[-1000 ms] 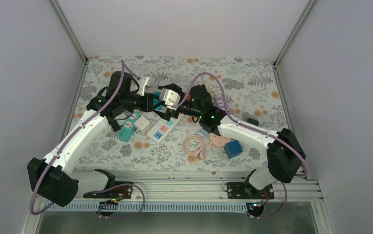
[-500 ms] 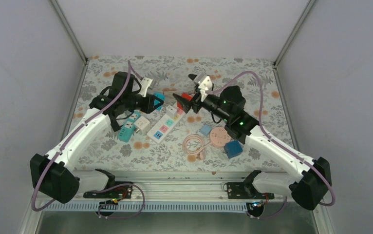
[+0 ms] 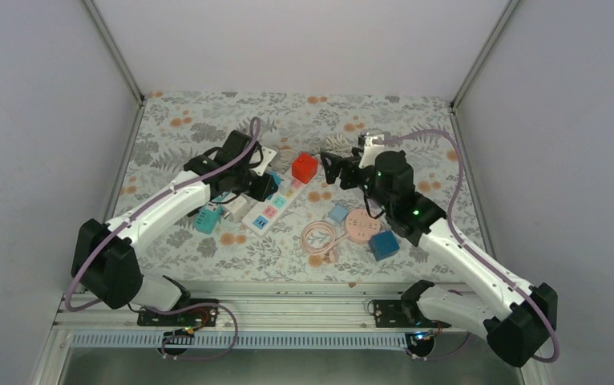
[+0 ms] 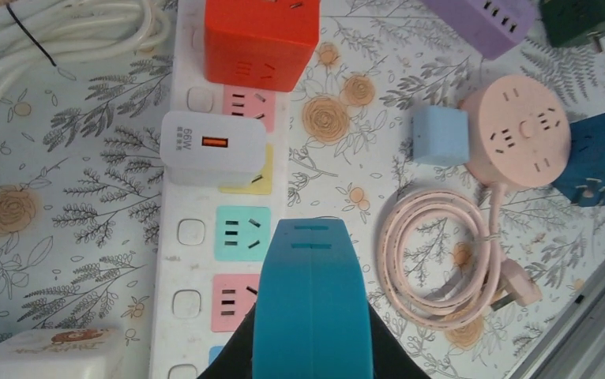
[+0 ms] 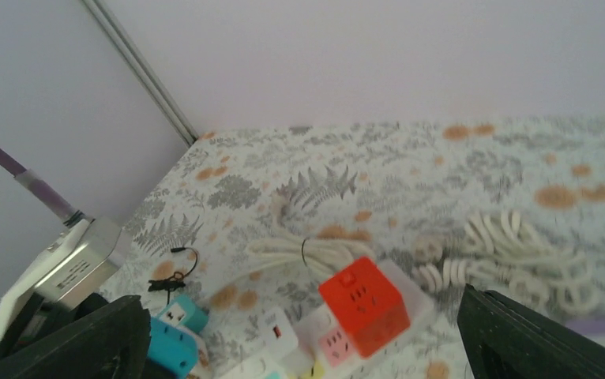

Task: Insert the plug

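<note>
A white power strip (image 4: 179, 268) with coloured sockets lies on the flowered cloth. A red cube plug (image 4: 261, 35) sits at its far end, and a white charger (image 4: 212, 148) is plugged in behind a free teal socket (image 4: 242, 233). My left gripper (image 4: 313, 324) is shut on a blue plug (image 4: 313, 268), which hangs over the strip's right edge beside the teal and pink sockets. From above, the left gripper (image 3: 265, 184) is over the strip (image 3: 265, 215). My right gripper (image 3: 337, 170) stands open and empty just right of the red cube (image 3: 304, 167).
A pink round socket (image 4: 518, 130) with its coiled cable (image 4: 441, 245), a light blue cube (image 4: 440, 136) and a dark blue cube (image 4: 599, 158) lie right of the strip. A white cable bundle (image 4: 62, 31) lies at the far left, and a purple strip (image 4: 489, 20) at the far right.
My right gripper drew back to the right. My left gripper swung down over the strip with the blue plug.
</note>
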Motion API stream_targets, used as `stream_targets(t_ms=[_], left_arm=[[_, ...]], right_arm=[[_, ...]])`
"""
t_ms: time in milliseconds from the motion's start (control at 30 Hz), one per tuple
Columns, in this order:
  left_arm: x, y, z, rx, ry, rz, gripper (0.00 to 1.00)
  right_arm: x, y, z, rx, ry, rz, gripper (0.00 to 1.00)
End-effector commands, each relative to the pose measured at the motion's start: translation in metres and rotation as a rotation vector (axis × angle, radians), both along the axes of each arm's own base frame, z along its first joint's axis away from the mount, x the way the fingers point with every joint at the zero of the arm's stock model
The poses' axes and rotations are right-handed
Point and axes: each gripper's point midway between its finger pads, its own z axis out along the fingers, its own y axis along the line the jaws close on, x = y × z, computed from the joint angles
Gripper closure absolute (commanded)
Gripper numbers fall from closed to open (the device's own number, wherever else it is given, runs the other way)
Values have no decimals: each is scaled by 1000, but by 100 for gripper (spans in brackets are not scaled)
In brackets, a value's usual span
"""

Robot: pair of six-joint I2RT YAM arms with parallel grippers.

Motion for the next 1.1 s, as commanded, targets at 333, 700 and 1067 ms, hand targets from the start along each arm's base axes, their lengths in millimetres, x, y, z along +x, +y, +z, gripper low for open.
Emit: stream_targets(t_ms=[333,700,1067], left_arm=[[0,-1,-51,171,32,-52,98],[-2,11,-83,226,-28,-88,98],[3,15,-96,285,-31,-109,98]], right_arm=[[-5,-28,-59,120,256,-83,0],[-2,-7,-103,112,294,27,0],[15,-12,-118,50,313,-36,0]])
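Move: The pink socket second from the strip's near end lies about 2 cm left of the left hand, level fore and aft, 13 cm below; the white charger stands about 6 cm ahead and 3 cm right of that hand, the red adapter 12 ahead and 8 right. From the open right hand, the light-blue plug is about 4 cm right, level fore and aft, 27 below; the peach round socket is 4 back, 10 right. Still gripping the blue plug, the left hand sinks about 9 cm towards the pink socket on the near side of the white charger, its wrist rolling some 15 degrees so the fingers point more steeply down, then hovers over the strip. The empty right hand, fingers staying wide open, drops about 13 cm towards the light-blue plug, swaying some 3 cm right and back as its wrist tips downward about 20 degrees. ##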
